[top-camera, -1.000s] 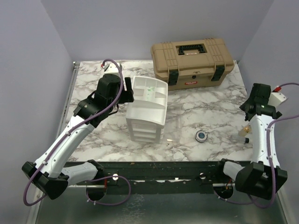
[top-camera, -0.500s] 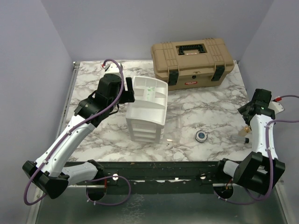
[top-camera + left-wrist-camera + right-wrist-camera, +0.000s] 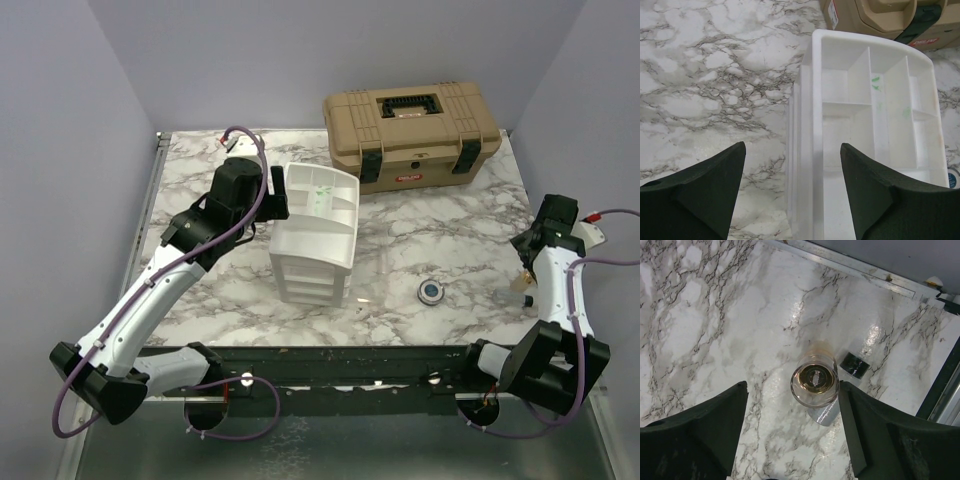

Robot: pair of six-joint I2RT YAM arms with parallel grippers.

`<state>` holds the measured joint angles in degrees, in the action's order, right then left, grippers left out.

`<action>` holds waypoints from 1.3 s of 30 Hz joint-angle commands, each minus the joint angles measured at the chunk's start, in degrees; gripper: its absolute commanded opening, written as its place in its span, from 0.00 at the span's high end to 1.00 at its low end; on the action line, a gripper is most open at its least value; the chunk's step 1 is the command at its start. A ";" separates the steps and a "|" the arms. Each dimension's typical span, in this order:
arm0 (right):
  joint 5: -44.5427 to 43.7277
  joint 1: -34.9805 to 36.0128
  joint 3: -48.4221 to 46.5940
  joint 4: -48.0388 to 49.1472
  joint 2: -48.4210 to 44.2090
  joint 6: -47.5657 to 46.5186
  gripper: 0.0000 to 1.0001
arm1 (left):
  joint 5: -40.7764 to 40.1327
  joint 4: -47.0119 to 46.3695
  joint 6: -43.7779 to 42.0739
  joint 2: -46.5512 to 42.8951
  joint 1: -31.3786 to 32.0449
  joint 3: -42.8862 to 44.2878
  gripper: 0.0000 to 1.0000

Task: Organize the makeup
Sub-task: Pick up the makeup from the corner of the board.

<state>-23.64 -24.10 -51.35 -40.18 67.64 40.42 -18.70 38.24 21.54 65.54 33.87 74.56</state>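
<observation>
A small clear bottle of makeup (image 3: 815, 379) with a golden inside stands upright near the table's right edge, and a small black piece (image 3: 855, 365) lies just in front of it. My right gripper (image 3: 792, 387) is open and hangs over the bottle, which sits close against the right finger (image 3: 875, 430). The same bottle (image 3: 521, 285) shows beside the right arm in the top view. A round blue-centred compact (image 3: 431, 291) lies on the marble near the front. My left gripper (image 3: 792, 146) is open and empty, straddling the left rim of the white drawer unit (image 3: 870, 100).
The tan toolbox (image 3: 410, 135) stands shut at the back of the table. The drawer unit (image 3: 315, 235) sits mid-table, its top tray divided into empty compartments. A metal rail (image 3: 855, 265) runs along the table edge close to the bottle. A small clear item (image 3: 362, 303) lies before the drawers.
The right arm has shifted slightly toward the bottle and its jaws have narrowed around it. The left gripper has opened a little.
</observation>
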 commanded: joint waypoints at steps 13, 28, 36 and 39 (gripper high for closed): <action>-4.94 -0.68 2.13 2.19 0.39 -1.61 0.39 | -1.01 -0.80 -1.65 1.49 -0.12 0.35 0.22; -7.00 -0.69 3.23 2.74 0.36 -2.10 0.52 | -0.75 -0.80 -1.93 1.69 -0.12 0.23 0.22; -5.77 -0.69 3.01 3.03 -1.22 -2.78 0.67 | -1.08 -0.80 -1.95 1.74 -0.12 0.49 0.22; -5.61 -0.69 2.92 3.35 -3.03 -3.23 0.73 | -1.08 -0.80 -2.02 1.72 -0.12 0.58 0.22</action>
<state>-28.75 -24.45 -48.73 -38.50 67.46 37.87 -18.70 38.22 20.27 67.09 33.87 74.56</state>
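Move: The amber makeup bottle stands upright almost between the open right fingers: its middle is about 2 cm back, 1 cm to the right and 5 cm below. The clear tube with the black cap lies just nearer the base, roughly 5 cm back and 1 cm left of the hand, 8 cm down. The round compact is some 20 cm left and 5 cm back, 8 cm below. From the left hand, the bottle lies about 58 cm right, 8 cm back and 22 cm below. Ease the right gripper about 2 cm back and to the right, sinking some 1 cm with only a slight wrist tilt, so that the standing bottle's top comes centred between the fingers. Close them steadily as you go, from wide to a little under half open, until both tips pinch the bottle's upper end, then hold there. ##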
